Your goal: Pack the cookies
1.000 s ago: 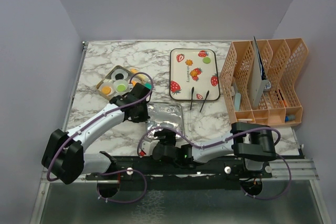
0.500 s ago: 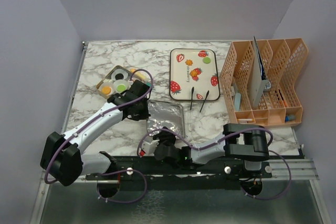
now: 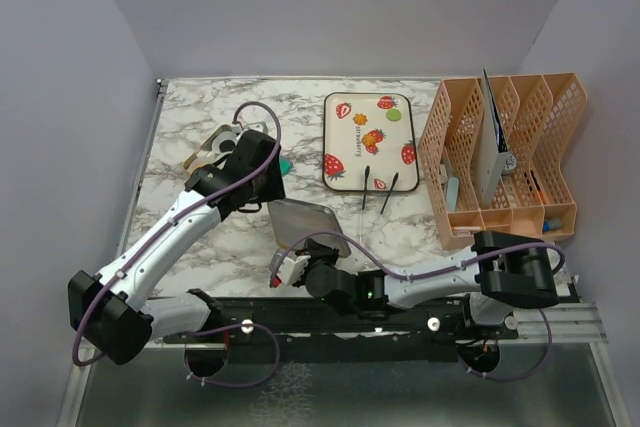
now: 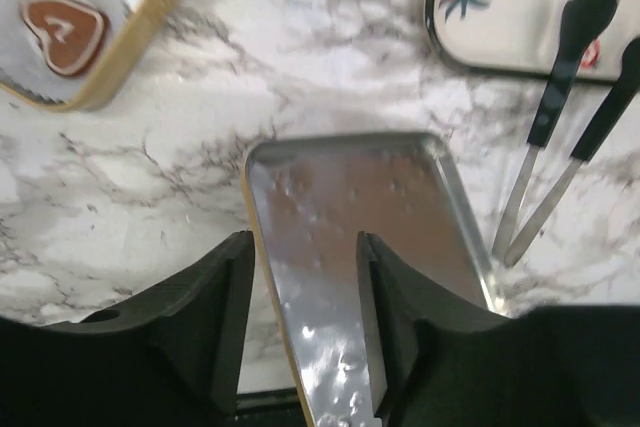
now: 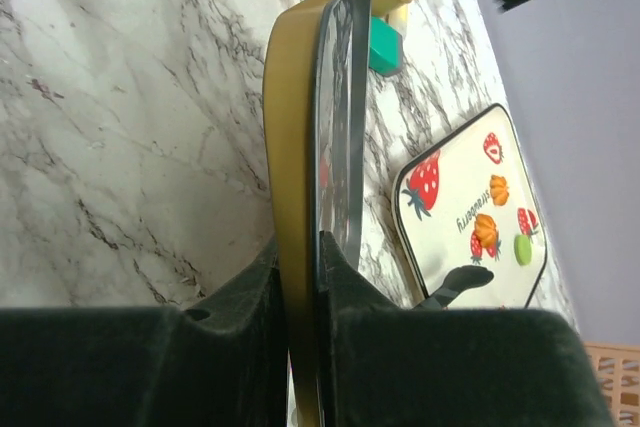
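The box lid [image 3: 305,222], silver inside with a gold rim, is held tilted above the marble. My right gripper [image 3: 296,269] is shut on its near rim; the right wrist view shows the lid [image 5: 290,127] edge-on, pinched in that gripper [image 5: 302,247]. My left gripper [image 3: 262,185] hovers open over the lid's far end [image 4: 350,197], its fingers [image 4: 232,277] apart and touching nothing. A brown heart cookie [image 4: 65,32] sits in a paper cup in the gold box [image 4: 150,22]. My left arm hides most of the box [image 3: 205,147]. A green dot [image 3: 394,115] and orange shapes are printed on the strawberry tray [image 3: 345,175].
Black-tipped tongs [image 3: 377,190] lie just in front of the tray. A teal piece [image 3: 284,164] lies beside the box. An orange file rack [image 3: 505,162] stands at the right with papers and small items. The table's near edge runs behind the right gripper.
My left gripper opened off the lid and drew back toward the box. My right gripper closed on the lid's near rim, and the lid is now held tilted in the air, shifted slightly away.
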`<state>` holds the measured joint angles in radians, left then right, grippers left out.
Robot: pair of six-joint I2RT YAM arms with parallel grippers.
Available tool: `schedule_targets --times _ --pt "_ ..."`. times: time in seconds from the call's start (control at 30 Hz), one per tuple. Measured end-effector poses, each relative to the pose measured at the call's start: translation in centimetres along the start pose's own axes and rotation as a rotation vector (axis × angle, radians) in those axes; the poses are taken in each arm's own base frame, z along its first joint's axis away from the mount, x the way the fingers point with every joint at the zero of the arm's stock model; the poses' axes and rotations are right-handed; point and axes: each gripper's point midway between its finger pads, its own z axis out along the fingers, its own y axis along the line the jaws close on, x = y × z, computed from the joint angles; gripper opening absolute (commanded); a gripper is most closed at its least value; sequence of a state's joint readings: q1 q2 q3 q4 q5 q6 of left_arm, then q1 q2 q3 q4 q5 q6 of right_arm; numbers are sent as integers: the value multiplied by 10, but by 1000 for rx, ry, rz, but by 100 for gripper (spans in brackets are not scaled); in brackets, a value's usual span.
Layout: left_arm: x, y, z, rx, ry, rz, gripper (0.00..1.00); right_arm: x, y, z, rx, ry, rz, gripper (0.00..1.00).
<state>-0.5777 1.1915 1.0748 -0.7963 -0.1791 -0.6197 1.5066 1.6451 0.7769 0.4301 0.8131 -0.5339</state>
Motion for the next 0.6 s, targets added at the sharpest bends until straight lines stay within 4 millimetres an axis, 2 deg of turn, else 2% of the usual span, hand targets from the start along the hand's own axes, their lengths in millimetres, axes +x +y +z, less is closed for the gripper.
schedule_targets --times 0.07,0.2,0.33,0.5,0.6 --pt "-19 1 -7 -16 -64 2 66 -4 -1 -3 -17 -13 22 7" --pt "-53 11 -21 -65 -175 1 77 -11 -5 -8 -33 -36 70 7" --pt "-82 34 -28 -140 -258 -16 86 -20 -13 -13 -32 -61 127 7" --pt "-103 68 -19 -225 -296 -66 86 -23 -22 -18 -27 -76 201 7" --pt "-104 83 -2 -234 -264 -78 86 -22 -30 -18 -25 -73 263 6"
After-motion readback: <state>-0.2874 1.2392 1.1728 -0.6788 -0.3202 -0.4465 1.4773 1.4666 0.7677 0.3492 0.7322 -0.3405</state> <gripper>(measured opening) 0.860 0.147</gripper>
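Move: My left hand, already free of the lid, has the filled cookie tray about 13 cm ahead, 8 cm to its left and 16 cm below. The green-capped stick lies beside the tray, some 13 cm ahead of that hand and 2 cm right. From my right hand, which still holds the lid, the cookie tray is about 21 cm ahead, 13 cm left and 11 cm down; the strawberry tray is roughly 25 cm ahead and 19 cm right. I swing my left hand up and away from the lid, left and forward about 13 cm to come over the near side of the cookie tray, opening the fingers wide, tipping them up and turning them some 15 degrees counter-clockwise; after rising 6 cm it begins to sink. Meanwhile my right hand keeps its pinch on the lid and raises it about 4 cm, rolling it left side up. ##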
